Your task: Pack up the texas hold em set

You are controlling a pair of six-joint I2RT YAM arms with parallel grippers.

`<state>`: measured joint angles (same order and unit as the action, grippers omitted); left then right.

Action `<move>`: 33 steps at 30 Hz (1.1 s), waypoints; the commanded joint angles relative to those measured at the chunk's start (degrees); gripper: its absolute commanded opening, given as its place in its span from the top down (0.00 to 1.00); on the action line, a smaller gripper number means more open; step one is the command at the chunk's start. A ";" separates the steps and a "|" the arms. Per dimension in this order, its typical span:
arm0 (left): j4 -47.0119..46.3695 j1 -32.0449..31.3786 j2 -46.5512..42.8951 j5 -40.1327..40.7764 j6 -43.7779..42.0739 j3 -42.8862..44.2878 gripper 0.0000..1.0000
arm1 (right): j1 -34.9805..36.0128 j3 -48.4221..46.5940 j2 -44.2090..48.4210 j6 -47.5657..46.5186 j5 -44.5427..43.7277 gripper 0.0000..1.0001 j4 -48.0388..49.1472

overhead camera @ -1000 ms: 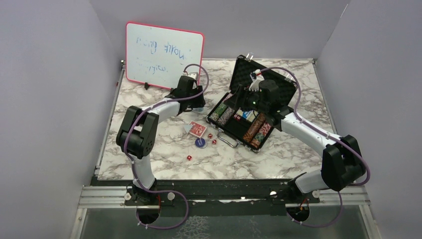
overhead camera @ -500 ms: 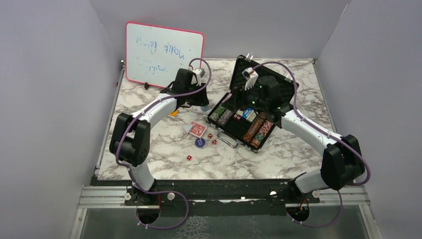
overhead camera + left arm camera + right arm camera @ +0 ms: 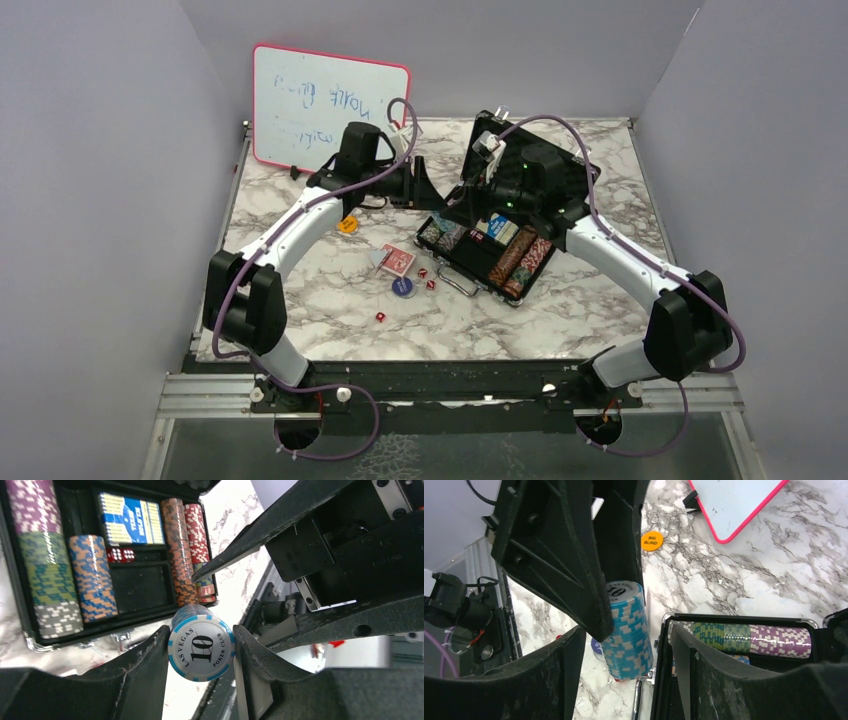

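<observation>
My left gripper (image 3: 201, 631) is shut on a stack of light-blue poker chips (image 3: 201, 649), held in the air beside the left end of the open black case (image 3: 468, 270). The right gripper (image 3: 626, 630) faces it, open, and the blue stack (image 3: 626, 630) hangs between its fingers without touching them. Inside the case (image 3: 140, 587) lie striped chip stacks (image 3: 92, 575), a blue card box (image 3: 131, 519) and red dice (image 3: 120, 555). On the marble lie red-backed cards (image 3: 397, 260), a blue button (image 3: 403, 286), an orange button (image 3: 652, 540) and loose red dice (image 3: 380, 317).
A pink-framed whiteboard (image 3: 328, 110) stands at the back left, close behind the left arm. The case lid (image 3: 575, 165) stands up behind the right wrist. Grey walls close in the table on the left, the right and the back.
The left gripper has risen and swung right from the table toward the case, carrying the blue stack. The right gripper has lifted and moved left to meet it.
</observation>
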<state>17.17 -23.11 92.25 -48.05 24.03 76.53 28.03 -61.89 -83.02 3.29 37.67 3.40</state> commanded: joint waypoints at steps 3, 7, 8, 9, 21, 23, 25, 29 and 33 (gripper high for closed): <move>-9.12 -0.01 -1.96 -8.57 13.12 -4.19 0.78 | 0.08 0.47 0.97 -4.56 4.36 0.37 -2.65; -10.59 0.00 -2.50 -8.90 15.64 -5.16 0.78 | 0.04 0.56 0.52 -3.99 7.49 0.38 -5.45; -11.05 -0.01 -2.55 -9.01 16.40 -5.44 0.78 | 0.09 0.92 0.70 -3.56 8.10 0.38 -5.53; -11.51 -0.02 -2.55 -9.06 17.00 -5.72 0.78 | 0.09 1.49 0.95 -3.06 8.62 0.38 -5.21; -16.21 0.01 -2.75 -10.52 21.12 -7.89 0.75 | 0.03 1.96 -0.31 0.31 10.16 0.63 -4.72; -16.23 0.04 -2.83 -10.42 21.42 -8.00 0.70 | 0.07 1.95 -0.47 1.03 9.86 0.73 -4.18; -16.33 0.08 -2.86 -10.13 21.77 -8.07 0.59 | 0.09 1.80 -0.69 1.76 9.47 0.79 -3.86; -16.94 1.30 -2.44 -7.64 22.64 -8.71 0.32 | 0.04 2.05 -0.78 3.39 8.37 0.82 -3.26; -14.70 5.00 -1.92 -2.24 22.06 -8.62 0.17 | 0.09 3.40 -0.26 6.91 4.36 0.85 -1.49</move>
<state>3.29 -21.85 91.98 -55.11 45.67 67.88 27.86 -58.96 -83.79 5.98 45.32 -1.08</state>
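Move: The blue chip stack is already up in the left fingers, gripped near its top, its middle about 1 cm back, 1 cm right and 2 cm below that hand; from the open right hand it is about 1 cm back, 1 cm left and 2 cm lower. Some 20 cm below the right hand, the case's middle lies about 7 cm right and 3 cm ahead, the red card box about 12 cm left and 1 cm ahead. The blue chip stack is handed over in the air: the right hand comes back and down about 3.5 cm each with open fingers around its lower part, then closes and pinches it. The left hand meanwhile eases back some 2 cm, tipping the stack about 15 degrees, holds there, then opens and lets go, starting forward again. ##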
